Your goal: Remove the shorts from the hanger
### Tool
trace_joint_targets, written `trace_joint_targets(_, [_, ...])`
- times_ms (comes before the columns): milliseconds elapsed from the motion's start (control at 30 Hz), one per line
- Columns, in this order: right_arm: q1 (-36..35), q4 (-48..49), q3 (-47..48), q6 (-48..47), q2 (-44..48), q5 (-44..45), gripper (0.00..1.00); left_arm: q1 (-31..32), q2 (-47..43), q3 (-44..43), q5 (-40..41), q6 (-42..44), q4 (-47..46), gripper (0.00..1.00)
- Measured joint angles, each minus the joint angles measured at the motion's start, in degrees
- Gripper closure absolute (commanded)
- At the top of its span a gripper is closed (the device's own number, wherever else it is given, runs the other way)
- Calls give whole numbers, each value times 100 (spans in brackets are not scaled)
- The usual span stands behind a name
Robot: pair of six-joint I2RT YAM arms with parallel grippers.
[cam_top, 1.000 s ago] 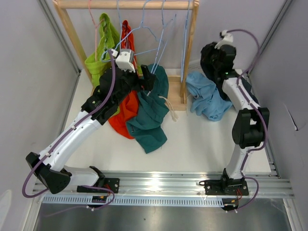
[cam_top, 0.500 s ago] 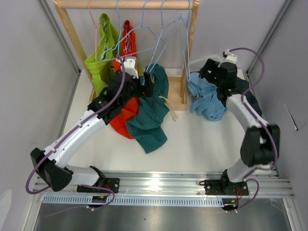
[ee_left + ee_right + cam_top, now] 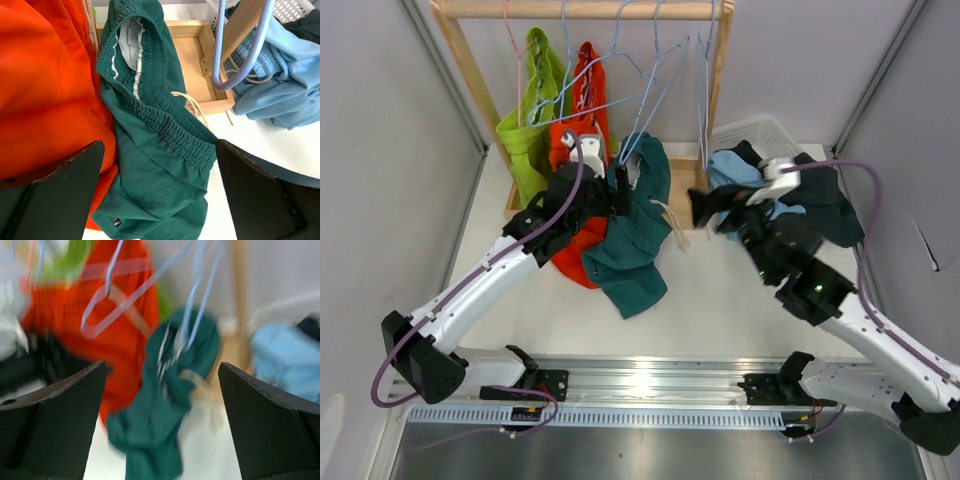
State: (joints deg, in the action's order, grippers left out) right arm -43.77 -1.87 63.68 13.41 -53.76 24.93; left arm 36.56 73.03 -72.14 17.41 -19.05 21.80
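Observation:
Lime green shorts (image 3: 533, 112) and orange-red shorts (image 3: 578, 205) hang on the wooden rack (image 3: 472, 75). Teal shorts (image 3: 635, 240) lie below a pale blue wire hanger (image 3: 642, 115), their lower part on the table. Light blue shorts (image 3: 732, 168) and dark navy shorts (image 3: 828, 205) lie heaped at the right. My left gripper (image 3: 618, 186) is open above the teal shorts (image 3: 160, 165), between the orange-red shorts (image 3: 45, 90) and the table, touching nothing. My right gripper (image 3: 706, 210) is open and empty, facing the teal shorts (image 3: 165, 405); its view is blurred.
The rack's wooden base (image 3: 192, 62) sits behind the teal shorts. A white mesh basket (image 3: 765, 130) stands at the back right. Several bare wire hangers (image 3: 705, 90) dangle from the rail. A hanger hook (image 3: 245, 50) hangs in front of the light blue shorts (image 3: 280, 85).
My right arm swung from the back right, over the light blue shorts, toward the middle and opened. My left gripper sank a little toward the teal shorts.

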Motion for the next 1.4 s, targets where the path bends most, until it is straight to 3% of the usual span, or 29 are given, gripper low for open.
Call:
trace_joint_targets(100, [-931,-22,-439,-4,-219,323,1,0,-109,-33,-7,0,105,1])
trace_joint_targets(233, [-1366,52,-345,0,-1250,455,1,0,-404,-142,4,7,372,1])
trace_joint_targets(333, [-1239,118,-170,17,-1965,315,1,0,-662,-251,33,15,501,1])
trace_joint_targets(600, [-44,509,431,435,-3473,-389,1,0,-1375,-247,35,66,748,1])
trace_joint_targets(900, [-428,750,824,909,-5031,-831,1,0,-1615,22,35,133,828,1])
trace_joint_targets(967, [-553,723,820,988,-5136,-850,8,0,-1615,44,33,157,844,1])
trace_joint_targets(1000, [-608,726,809,1023,-5141,-870,19,0,-1617,50,33,157,846,1])
trace_joint_targets(1033, [-649,734,802,1047,-5141,-887,56,0,-1622,57,28,157,837,1])
trace_joint_targets(1133, [-693,811,719,1128,-5112,-909,100,0,-1681,114,20,157,837,1])
trace_joint_targets(1267, [-691,706,474,1200,-4911,-778,100,0,-1759,133,17,155,839,1])
trace_joint_targets(1400, [-911,243,173,1128,-4098,-376,100,0,-1799,133,4,153,841,1])
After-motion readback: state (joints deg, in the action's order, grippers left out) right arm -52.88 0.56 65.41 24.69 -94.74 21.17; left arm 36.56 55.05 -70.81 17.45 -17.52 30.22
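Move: The teal shorts, already off their hanger and slumped low on the table, lie some 20 cm to the right hand's left, about 6 cm farther out and roughly 31 cm below. Above the shorts, about level with this hand, the empty blue hanger hangs 12 cm ahead and 19 cm left; the red shorts hang some 9 cm left of the teal ones and 2 cm farther out, and the blue shorts' pile lies 11 cm ahead and 6 cm right of the hand, 38 cm down. From the left hand the teal shorts are about 2 cm ahead, 2 cm right and 18 cm below. With fingers wide open the right hand swings left and steeply down, reaching outward on the way and easing back lower down, some 29 cm down and 20 cm left in all while it tips about 30 degrees further downward, then shuts its fingers on the teal shorts' waistband and starts drawing back and slightly up by about 2 cm. Meanwhile the left hand, still open and empty, clears out of the way, backing off and rising about 6 cm each and shifting 5 cm left. ##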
